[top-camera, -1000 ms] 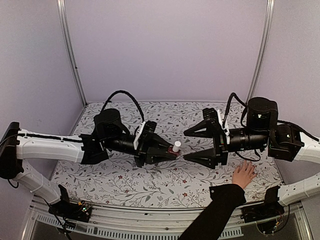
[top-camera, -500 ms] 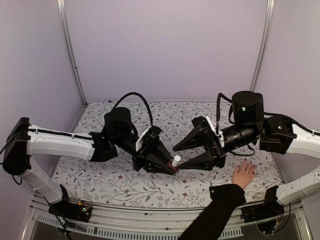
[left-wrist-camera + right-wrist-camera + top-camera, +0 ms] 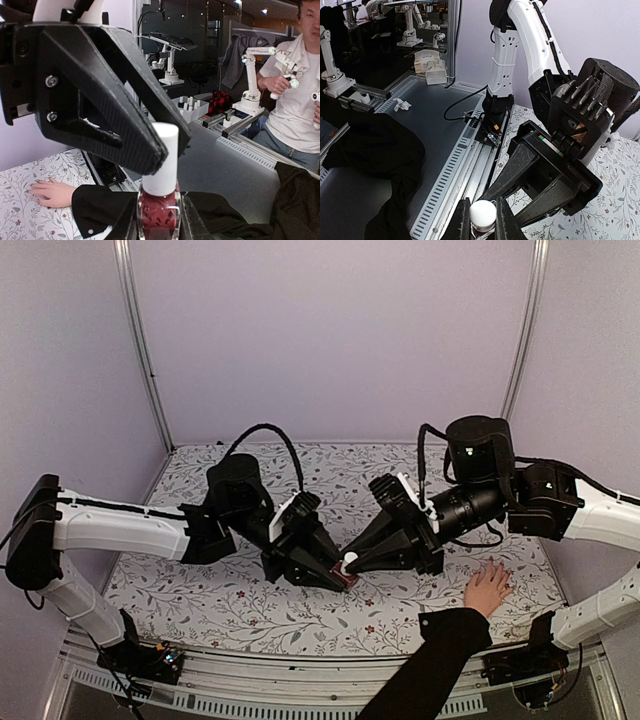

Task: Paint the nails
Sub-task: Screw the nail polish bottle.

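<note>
My left gripper is shut on a small dark-red bottle and holds it upright above the table. Its white cap points up. My right gripper has come from the right, and its two fingers are shut on the white cap. A light-skinned hand with spread fingers and a black sleeve lies flat on the table at the front right, apart from both grippers. It also shows in the left wrist view. Its nails are small but can be made out there.
The table has a floral cloth and purple walls on three sides. A metal rail with cables runs along the near edge. Both arms meet over the middle of the table.
My right gripper moved left and down onto the bottle's cap, and its wide-open jaws closed on it. My left gripper first carried the bottle forward and down, then held it. The hand stayed put.
</note>
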Motion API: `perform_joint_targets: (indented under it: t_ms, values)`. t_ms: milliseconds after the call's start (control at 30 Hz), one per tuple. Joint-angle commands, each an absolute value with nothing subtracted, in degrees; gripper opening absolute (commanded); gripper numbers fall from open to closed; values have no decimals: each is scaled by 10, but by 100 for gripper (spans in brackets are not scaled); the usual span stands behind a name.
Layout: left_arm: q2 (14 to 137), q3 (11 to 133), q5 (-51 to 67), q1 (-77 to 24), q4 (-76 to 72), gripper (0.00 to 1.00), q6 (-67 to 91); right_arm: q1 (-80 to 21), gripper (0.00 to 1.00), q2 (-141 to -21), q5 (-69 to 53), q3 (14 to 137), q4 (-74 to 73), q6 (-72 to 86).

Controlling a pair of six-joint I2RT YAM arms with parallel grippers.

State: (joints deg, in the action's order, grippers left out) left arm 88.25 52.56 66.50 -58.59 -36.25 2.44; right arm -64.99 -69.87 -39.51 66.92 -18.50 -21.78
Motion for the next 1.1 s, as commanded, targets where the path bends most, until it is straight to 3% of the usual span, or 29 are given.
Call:
perform_joint_targets:
  t_ms: [0,533,1067]
  values:
    - [866,518,614,-575,-395,0,26,-654,0,-705,-386,682,-193,-202]
    - [808,468,359,-567,-444,0,14,-654,0,-708,-194,667,-150,-134]
    - [858,494,48,-625,-496,0,-50,-654,0,-756,61,665,-71,-67]
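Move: The left fingers already hold the red nail polish bottle at their hand point, with the white cap about 4 cm straight above it. The right fingers are already shut on that cap, so for the right hand the bottle sits about 4 cm straight below. The practice hand in the black sleeve lies on the table, roughly 10 cm ahead of the left hand point, 30 cm to its right and 27 cm below. Keep the left grip on the bottle and the right grip on the cap, and swing both hands forward together about 12 cm, gathering speed and rising only a little. As they travel, turn the left gripper counter-clockwise some 50 degrees and the right gripper clockwise some 40, twisting the cap clockwise against the bottle. ##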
